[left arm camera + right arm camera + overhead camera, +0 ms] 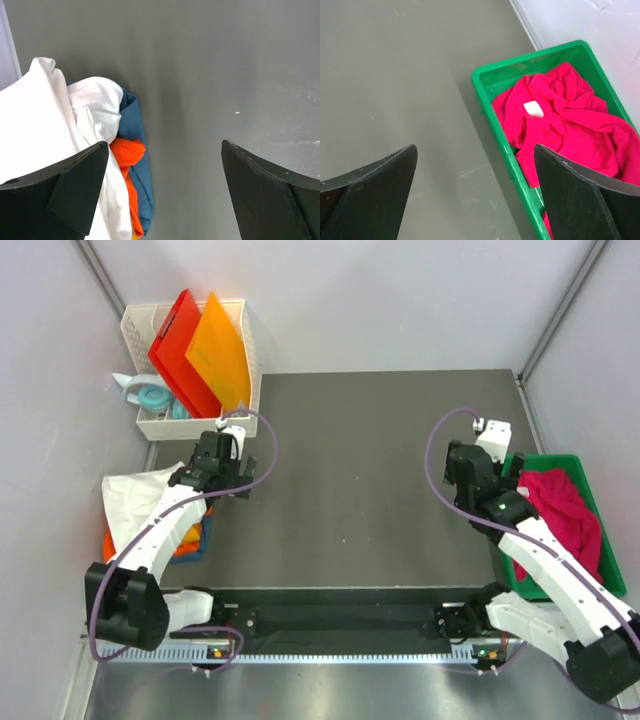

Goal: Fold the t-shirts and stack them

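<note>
A white t-shirt (135, 495) lies rumpled on a stack at the table's left edge, over an orange t-shirt (127, 152) and a blue t-shirt (132, 125). My left gripper (212, 472) hangs open just right of the stack, with nothing between its fingers (75, 185). A crimson-pink t-shirt (565, 510) lies crumpled in a green bin (490, 107) at the table's right edge, with a small white label showing (533, 108). My right gripper (470, 468) stands open left of the bin, holding nothing; in the right wrist view its right finger (585, 195) overlaps the bin.
At the back left, a white basket (243, 335) holds a red board (178, 345) and an orange board (220, 355). White headphones with teal ear cups (152, 395) lie in it too. Grey walls close in on three sides. The dark table (360, 480) stretches between the arms.
</note>
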### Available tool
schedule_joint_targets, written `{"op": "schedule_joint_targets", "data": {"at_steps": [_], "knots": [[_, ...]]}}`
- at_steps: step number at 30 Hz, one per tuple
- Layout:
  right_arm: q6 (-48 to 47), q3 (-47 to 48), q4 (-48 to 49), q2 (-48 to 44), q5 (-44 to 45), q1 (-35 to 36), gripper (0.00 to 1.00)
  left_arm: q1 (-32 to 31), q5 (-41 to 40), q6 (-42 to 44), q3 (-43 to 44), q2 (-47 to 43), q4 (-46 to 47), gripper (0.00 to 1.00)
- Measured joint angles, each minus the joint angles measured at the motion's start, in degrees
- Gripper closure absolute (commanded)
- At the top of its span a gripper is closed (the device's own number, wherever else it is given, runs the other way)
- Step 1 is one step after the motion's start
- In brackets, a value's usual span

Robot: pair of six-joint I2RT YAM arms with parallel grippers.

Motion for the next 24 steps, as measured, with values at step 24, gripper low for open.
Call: {"op": "schedule_joint_targets", "data": {"at_steps": [24], "knots": [[11.08,1.95,-5.84,6.71,-4.17,-25.68,0.04,-10.97,-1.25,3.58,4.09,3.39,-0.63,0.06]]}}
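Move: The red t-shirt lies crumpled in the green bin; its middle, like the bin's, is about 19 cm to the right hand's right, 4 cm back and some 18 cm below. The shirt's white tag is nearer, roughly 12 cm right and 3 cm ahead. From the left hand the red t-shirt is about 74 cm right and 7 cm back; the white-topped stack stands some 18 cm to its left and 3 cm back. Dipping, then turning clockwise, right hand sweeps about 10 cm right towards the red t-shirt; left hand drifts right. ##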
